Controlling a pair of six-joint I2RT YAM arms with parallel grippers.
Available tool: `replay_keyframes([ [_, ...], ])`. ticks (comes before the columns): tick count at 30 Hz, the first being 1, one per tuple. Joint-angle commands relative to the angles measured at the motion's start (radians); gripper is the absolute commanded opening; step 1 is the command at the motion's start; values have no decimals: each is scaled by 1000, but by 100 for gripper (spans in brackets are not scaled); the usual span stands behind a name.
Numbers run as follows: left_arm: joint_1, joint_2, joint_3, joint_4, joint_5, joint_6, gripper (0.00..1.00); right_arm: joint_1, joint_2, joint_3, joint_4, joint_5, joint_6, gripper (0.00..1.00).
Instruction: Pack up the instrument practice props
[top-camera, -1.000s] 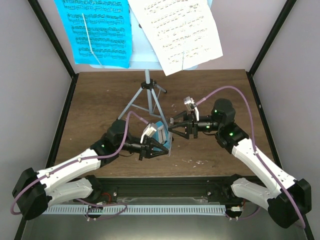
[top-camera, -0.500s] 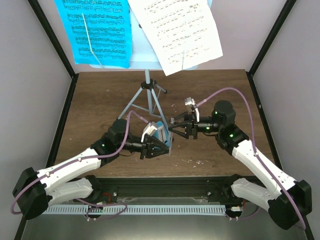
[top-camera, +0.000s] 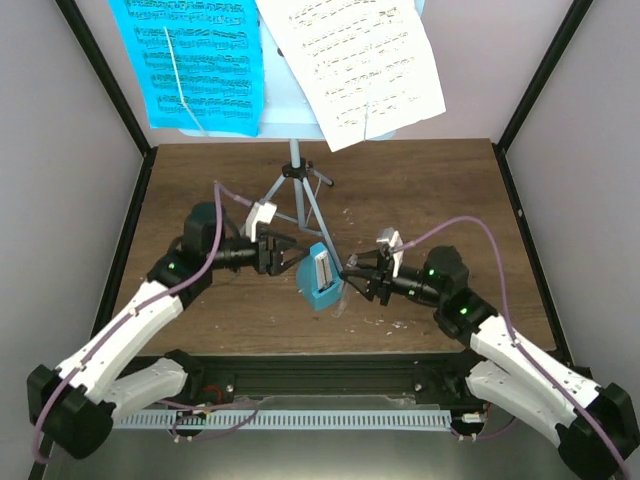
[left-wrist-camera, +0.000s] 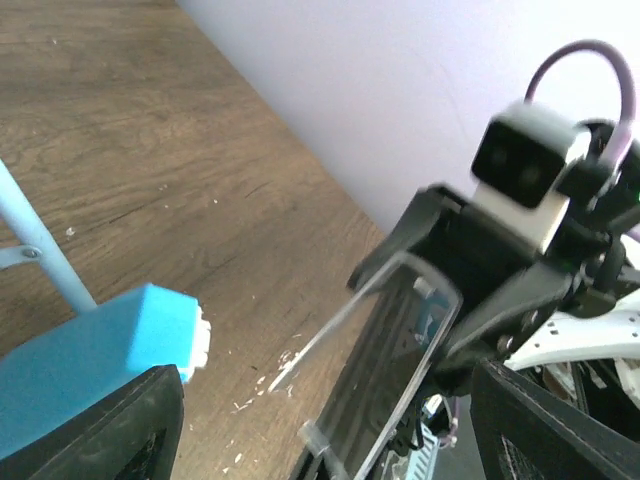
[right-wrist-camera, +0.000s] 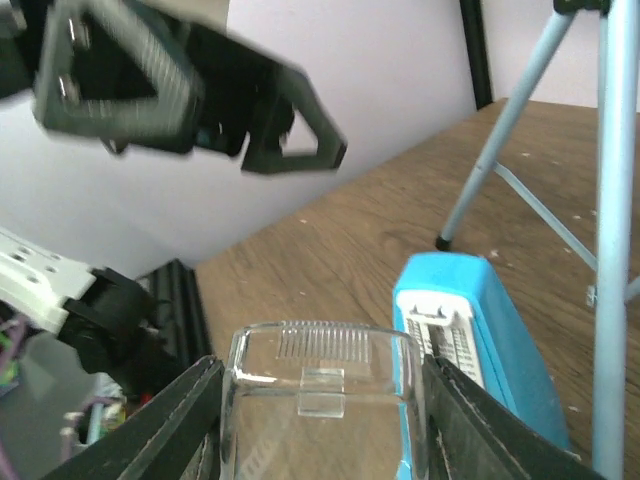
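Note:
The pale blue music stand (top-camera: 296, 190) stands on its tripod at the back, with a cyan sheet (top-camera: 190, 60) and a white sheet (top-camera: 350, 60) on its desk. In front of it the teal metronome (top-camera: 320, 277) sits on the table with its scale face bare. Just to its right, my right gripper (top-camera: 354, 276) is shut on the clear cover (right-wrist-camera: 320, 395), which is held off the metronome (right-wrist-camera: 480, 330). My left gripper (top-camera: 282, 255) is open to the left of the metronome and apart from it. In the left wrist view the cover (left-wrist-camera: 385, 370) hangs beyond the metronome (left-wrist-camera: 90, 350).
The stand's thin legs (top-camera: 262, 205) spread across the table just behind both grippers. Black frame posts (top-camera: 135, 200) and pale walls close in the sides. White specks (top-camera: 395, 322) lie on the wood by the front rail (top-camera: 330, 372).
My left gripper opened and drew back to the left. My right gripper moved nearer the front edge with the clear cover in its grip.

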Motion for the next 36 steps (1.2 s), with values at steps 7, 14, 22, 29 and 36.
replay_keyframes([
  [7,76,275,215,-191,125,63,74,312,42,-152,317,659,-137,41],
  [14,75,282,166,-85,32,49,69,367,210,-216,567,785,-181,41],
  [22,75,348,148,-7,82,87,61,372,285,-221,679,805,-214,40],
  [29,75,355,122,11,88,90,54,373,319,-218,699,805,-231,40],
  [36,76,348,123,-3,68,104,52,376,380,-213,740,811,-224,41],
])
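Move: From the empty left gripper, the metronome stands about 6 cm ahead and 4 cm to the right, its middle some 17 cm lower. From the right gripper, already holding the clear cover, the metronome is roughly 9 cm ahead, 8 cm to the left and 16 cm lower. The foot of the stand's nearest leg is on the table about 5 cm farther out than the metronome and 4 cm to its right. Bring the left gripper about 6 cm forward and as far down to the metronome's top, narrowing the open fingers part-way. Meanwhile keep the cover pinched in the right gripper: sink about 6 cm, ease forward and left towards the metronome, and swing the fingers clockwise by some 25 degrees so that the cover faces the metronome's front. ##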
